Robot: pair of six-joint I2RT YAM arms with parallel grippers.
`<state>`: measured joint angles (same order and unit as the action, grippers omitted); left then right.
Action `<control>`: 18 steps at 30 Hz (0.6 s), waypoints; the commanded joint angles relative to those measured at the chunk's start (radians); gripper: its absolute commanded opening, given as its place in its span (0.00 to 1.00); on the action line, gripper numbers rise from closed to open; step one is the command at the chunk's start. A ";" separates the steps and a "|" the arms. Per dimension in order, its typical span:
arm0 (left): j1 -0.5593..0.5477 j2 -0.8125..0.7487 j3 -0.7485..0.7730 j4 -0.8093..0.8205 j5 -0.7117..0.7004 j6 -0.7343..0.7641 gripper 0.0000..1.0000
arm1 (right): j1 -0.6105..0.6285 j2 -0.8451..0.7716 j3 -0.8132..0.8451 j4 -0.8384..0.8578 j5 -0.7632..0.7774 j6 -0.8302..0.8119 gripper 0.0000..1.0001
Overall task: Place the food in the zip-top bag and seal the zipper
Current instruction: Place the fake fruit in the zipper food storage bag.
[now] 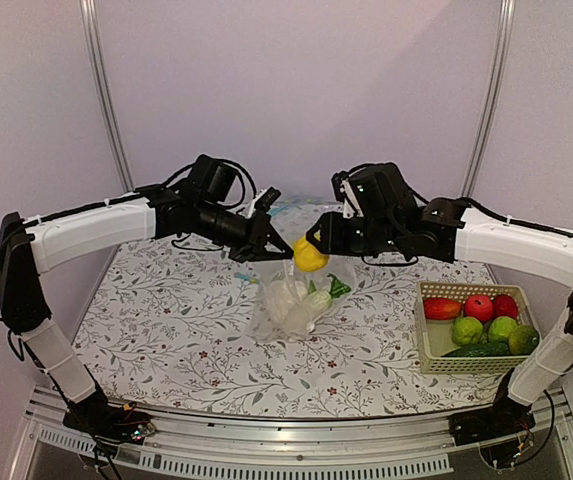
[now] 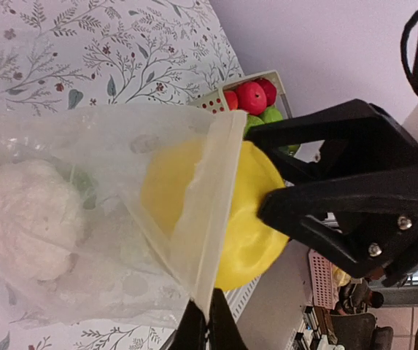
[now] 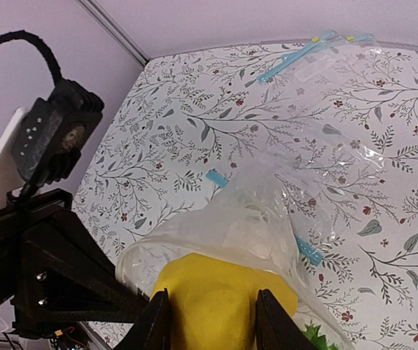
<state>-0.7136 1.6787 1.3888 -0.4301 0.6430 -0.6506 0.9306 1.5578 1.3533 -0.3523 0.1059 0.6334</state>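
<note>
My left gripper (image 1: 266,246) is shut on the mouth edge of the clear zip-top bag (image 1: 286,308) and holds it up off the table. In the left wrist view the pinched strip (image 2: 219,219) runs between the jaws (image 2: 209,324). My right gripper (image 3: 212,321) is shut on the yellow lemon (image 3: 219,302), which sits at the bag's mouth, partly behind the plastic (image 2: 172,189). A white cauliflower (image 2: 26,219) and a radish with green leaves (image 1: 321,297) lie inside the bag. Short bits of the blue zipper (image 3: 309,251) show on the crumpled bag.
A cream basket (image 1: 474,366) at the right front holds red fruits (image 1: 478,306), green fruits (image 1: 467,330) and a dark cucumber (image 1: 478,350). Another clear bag with a blue strip (image 3: 296,58) lies flat at the back of the flowered tablecloth.
</note>
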 commanded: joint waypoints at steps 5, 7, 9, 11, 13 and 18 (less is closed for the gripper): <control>-0.017 -0.017 0.014 0.045 0.030 0.022 0.00 | 0.011 0.075 0.014 0.016 0.165 -0.044 0.42; -0.017 -0.015 0.013 0.045 0.030 0.019 0.00 | 0.012 0.081 0.020 0.021 0.141 -0.049 0.48; -0.017 -0.012 0.015 0.045 0.032 0.020 0.00 | 0.011 0.091 0.023 0.024 0.117 -0.056 0.58; -0.017 -0.009 0.016 0.043 0.033 0.019 0.00 | 0.011 0.092 0.020 0.024 0.109 -0.057 0.68; -0.015 -0.008 0.018 0.044 0.032 0.019 0.00 | 0.011 0.082 0.009 0.025 0.108 -0.062 0.71; -0.009 -0.010 0.015 0.044 0.028 0.020 0.00 | 0.011 0.002 -0.012 0.006 0.080 -0.087 0.72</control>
<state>-0.7235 1.6783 1.3888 -0.4007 0.6651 -0.6460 0.9360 1.6333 1.3537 -0.3363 0.2054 0.5751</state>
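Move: The yellow fruit is already in the right gripper at the bag's open mouth; the body of the bag hangs about 4 cm to this hand's left, 2 cm back and some 12 cm below. In the bag, the cauliflower lies about 6 cm left, 2 cm back and 13 cm below the hand, the radish leaves some 4 cm right, level fore and aft, 11 cm below. From the left gripper, already pinching the rim, the bag's body is about 1 cm right, 1 cm back and 9 cm below. Sink the right gripper about 3 cm and push it some 2 cm forward, letting its fingertips dip slightly down into the bag's mouth, then hold there and spread the fingers from partly open to well open so that they let go of the yellow fruit. Keep the left gripper shut on the bag's rim, practically in place, so the mouth stays open. ##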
